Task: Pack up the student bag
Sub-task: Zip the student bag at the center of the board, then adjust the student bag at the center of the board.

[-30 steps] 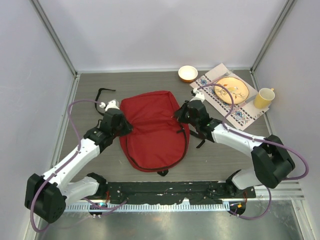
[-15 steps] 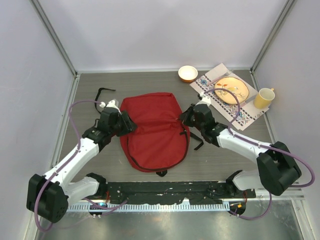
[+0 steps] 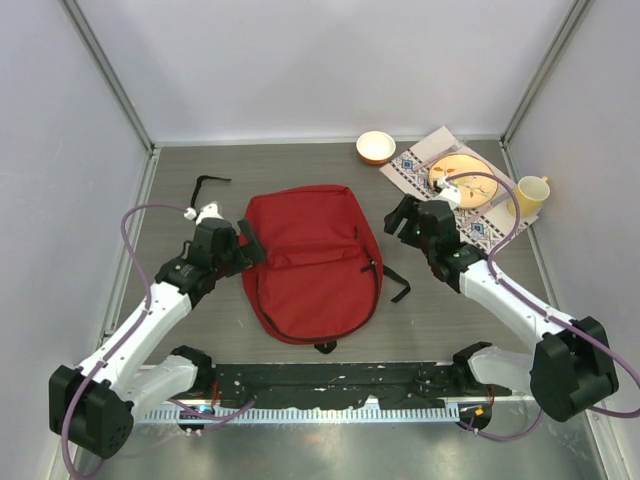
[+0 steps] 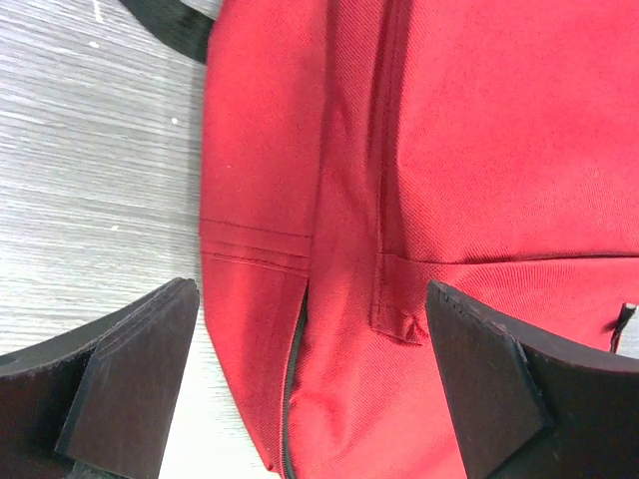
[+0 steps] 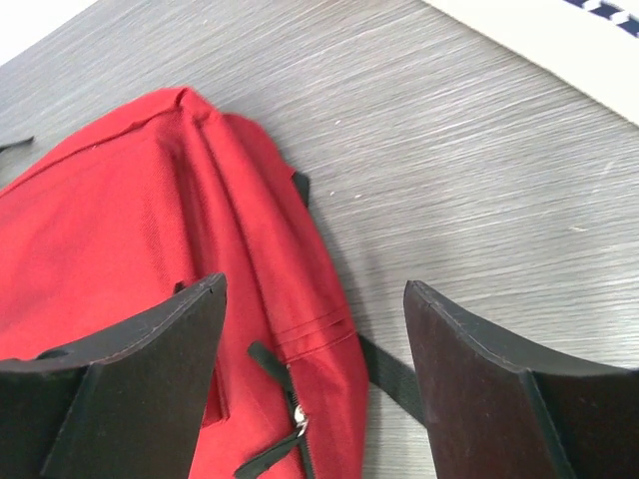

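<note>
The student bag (image 3: pixel 312 262), a red backpack with dark zippers, lies flat in the middle of the table. My left gripper (image 3: pixel 245 245) hovers open at its left edge. In the left wrist view the bag's side seam and zipper (image 4: pixel 300 329) lie under the open left gripper (image 4: pixel 310 369), untouched. My right gripper (image 3: pixel 400 220) stands open just off the bag's upper right corner. In the right wrist view the right gripper (image 5: pixel 315 349) spans the bag's edge (image 5: pixel 130 220), a zipper pull (image 5: pixel 298 424) and a black strap (image 5: pixel 394 374) without holding anything.
An orange bowl (image 3: pixel 375 146) sits at the back. A patterned placemat (image 3: pixel 410 165) carries an orange plate (image 3: pixel 480 175), with a yellow mug (image 3: pixel 527 195) to its right. A thin black item (image 3: pixel 208 183) lies back left of the bag.
Both grippers have opened and let go of the bag's sides. Both arms have drawn outward, the right one back toward the placemat. The bag has settled flat.
</note>
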`<action>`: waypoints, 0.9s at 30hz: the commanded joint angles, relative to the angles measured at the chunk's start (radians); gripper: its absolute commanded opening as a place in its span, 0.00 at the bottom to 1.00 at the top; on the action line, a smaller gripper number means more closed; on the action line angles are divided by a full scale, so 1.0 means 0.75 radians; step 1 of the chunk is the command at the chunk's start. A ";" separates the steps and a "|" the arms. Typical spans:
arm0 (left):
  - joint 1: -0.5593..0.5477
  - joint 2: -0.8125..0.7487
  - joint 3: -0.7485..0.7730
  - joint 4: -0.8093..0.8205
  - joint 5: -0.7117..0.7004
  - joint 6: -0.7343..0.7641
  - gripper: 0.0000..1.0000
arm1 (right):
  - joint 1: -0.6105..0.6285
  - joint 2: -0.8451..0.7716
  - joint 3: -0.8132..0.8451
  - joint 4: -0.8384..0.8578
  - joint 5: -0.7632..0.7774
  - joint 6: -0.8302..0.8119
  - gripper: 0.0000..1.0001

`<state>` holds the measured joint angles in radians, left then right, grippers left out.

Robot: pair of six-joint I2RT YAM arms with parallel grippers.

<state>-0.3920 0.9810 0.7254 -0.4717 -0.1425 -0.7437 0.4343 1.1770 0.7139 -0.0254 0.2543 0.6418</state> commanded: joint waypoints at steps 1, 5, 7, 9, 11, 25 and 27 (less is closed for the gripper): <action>0.007 -0.044 0.090 -0.105 -0.149 0.002 1.00 | -0.110 -0.042 0.079 -0.097 -0.111 -0.017 0.78; 0.009 -0.052 0.070 -0.116 -0.176 -0.021 1.00 | -0.207 0.005 0.073 -0.130 -0.320 0.042 0.78; 0.013 -0.046 0.047 -0.081 -0.154 -0.025 1.00 | -0.225 0.038 0.061 -0.126 -0.435 0.083 0.78; 0.028 -0.034 0.029 -0.036 -0.072 -0.047 1.00 | -0.227 0.065 0.010 -0.050 -0.578 0.118 0.78; 0.050 -0.013 -0.026 0.113 0.097 -0.070 1.00 | -0.225 0.083 -0.072 0.086 -0.708 0.205 0.78; 0.044 0.578 0.028 0.707 0.603 -0.195 1.00 | -0.190 0.408 -0.158 0.416 -1.022 0.347 0.78; 0.003 0.629 0.080 0.711 0.613 -0.193 1.00 | -0.190 0.408 -0.134 0.418 -1.014 0.343 0.77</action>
<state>-0.3340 1.3846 0.6930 -0.0944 0.1932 -0.8646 0.2802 1.4826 0.5610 0.2073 -0.4435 0.8875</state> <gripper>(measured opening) 0.995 0.777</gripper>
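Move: The red student bag's left side, by the pocket corner, lies about 4 cm ahead of the left hand, 6 cm right and 8 cm below. A loose black strap lies roughly 14 cm ahead of that hand and 11 cm left. The zip pull on the bag's right edge is about 6 cm back, 5 cm left and 11 cm below the right hand. The right strap lies some 9 cm back and 1 cm left, the plate 11 cm ahead and 12 cm right. The bag is approached from both sides with open fingers. After a small swing outwards, the right hand sinks about 10 cm while coming left and back, tipping down and raising its left side, until its fingers straddle the zip-pull edge. The left, after drifting left, sweeps some 8 cm right, down and forward onto the left side, its left side dipping; both seem to reach the cloth. ##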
